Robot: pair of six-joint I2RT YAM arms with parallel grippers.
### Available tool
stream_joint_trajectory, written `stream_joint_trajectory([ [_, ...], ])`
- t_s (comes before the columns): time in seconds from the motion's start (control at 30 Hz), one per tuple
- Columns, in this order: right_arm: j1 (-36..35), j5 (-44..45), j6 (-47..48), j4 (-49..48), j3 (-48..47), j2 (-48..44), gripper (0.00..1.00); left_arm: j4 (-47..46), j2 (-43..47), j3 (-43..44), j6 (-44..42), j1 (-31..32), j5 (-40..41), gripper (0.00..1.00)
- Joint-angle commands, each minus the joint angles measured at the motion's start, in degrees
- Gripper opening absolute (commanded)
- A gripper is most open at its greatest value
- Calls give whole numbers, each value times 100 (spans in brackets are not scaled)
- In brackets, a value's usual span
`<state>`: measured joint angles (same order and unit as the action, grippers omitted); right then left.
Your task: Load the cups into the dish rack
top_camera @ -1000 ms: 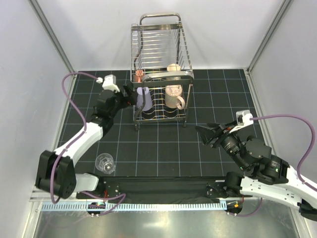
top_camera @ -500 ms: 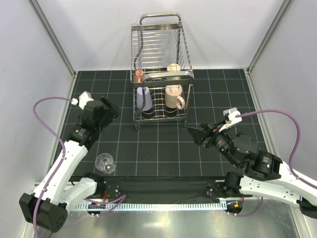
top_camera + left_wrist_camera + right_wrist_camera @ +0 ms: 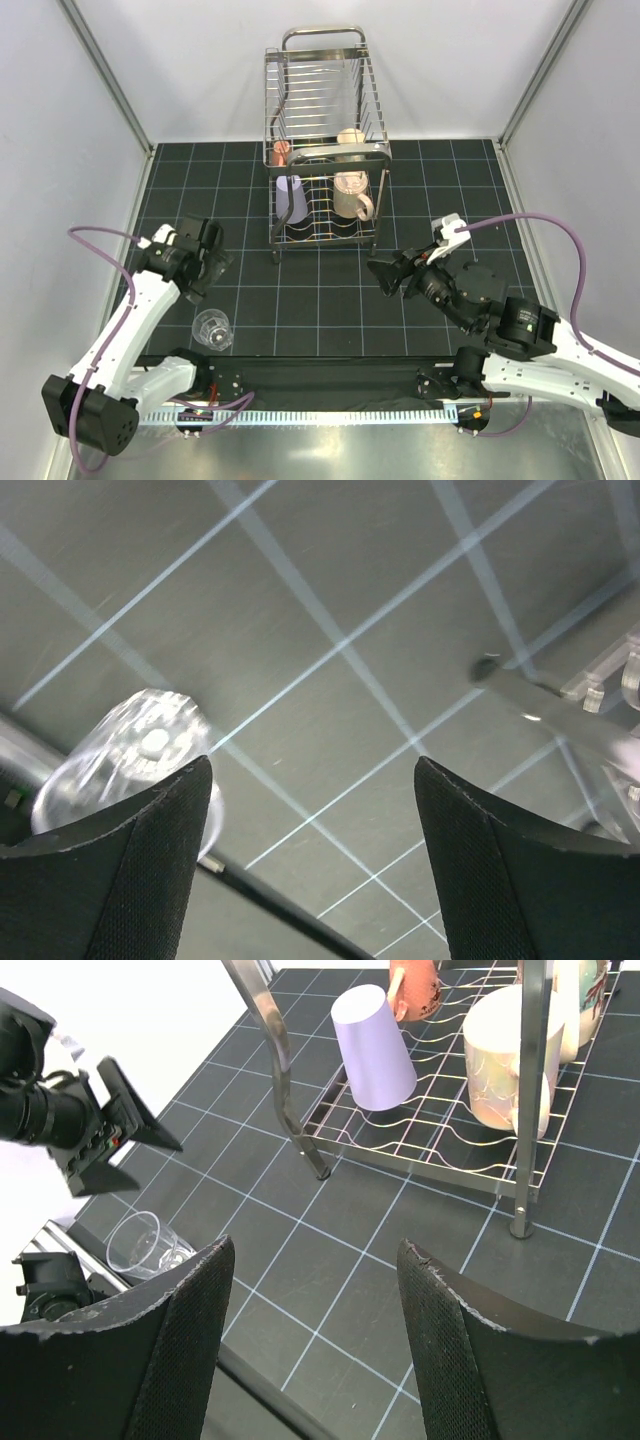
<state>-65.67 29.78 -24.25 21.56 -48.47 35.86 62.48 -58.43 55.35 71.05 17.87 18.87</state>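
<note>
The steel wire dish rack [image 3: 322, 34] stands at the back middle of the mat. In its lower tier a lavender tumbler [image 3: 291, 198] lies upside down beside a pinkish-beige mug [image 3: 351, 195], with a tan mug [image 3: 350, 137] higher up. On the mat at the near left a clear glass [image 3: 213, 329] stands upright. Just above and behind the glass hangs my left gripper [image 3: 208, 272], open and empty; its wrist view has the glass [image 3: 120, 745] by the left finger. My right gripper [image 3: 382, 272] is open and empty over the middle of the mat, facing the glass [image 3: 140, 1245] and the rack [image 3: 272, 1040].
A small orange-pink item [image 3: 281, 152] sits at the rack's left side. The black gridded mat [image 3: 330, 310] ends at a metal rail along the near edge [image 3: 330, 365]. Grey walls close in the left, right and back.
My left arm pulled away from the rack's left side and swung back to the near left, ending over the clear glass. My right gripper advanced leftwards toward the mat's middle.
</note>
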Motion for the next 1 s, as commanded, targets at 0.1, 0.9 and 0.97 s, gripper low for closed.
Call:
stream_joint_trajectory([
  [0.1, -25, -78, 34, -73, -233, 70, 67, 1073, 69, -77, 990, -20, 161, 79],
  [0.9, -25, -139, -9, -398, 101, 53, 67, 1074, -335, -666, 1632, -11, -226, 61],
  [0.97, -34, -148, -27, -407, 144, 35, 67, 986, -362, -745, 1632, -11, -270, 57],
])
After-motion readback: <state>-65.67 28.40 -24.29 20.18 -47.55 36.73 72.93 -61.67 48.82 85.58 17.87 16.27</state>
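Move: The clear glass stands upright on the table about 9 cm back from the left hand and some 2 cm to its left, its middle roughly 10 cm below. The rack's near left foot is about 11 cm ahead and 11 cm right of that hand. The purple cup, already in the rack, is some 19 cm ahead and 14 cm right, about level with it. From the idle right hand, the glass lies about 34 cm left, 5 cm back and 26 cm below. Back and down, the empty left hand goes about 6 cm towards its own base and 5 cm lower, fast at first and then easing, away from the rack and in to the rim of the glass. The wrist tips some 20 degrees so the fingers point nearly straight down, turning a little counter-clockwise; late on, the fingers narrow but stay well apart, with no grip on the glass yet. ##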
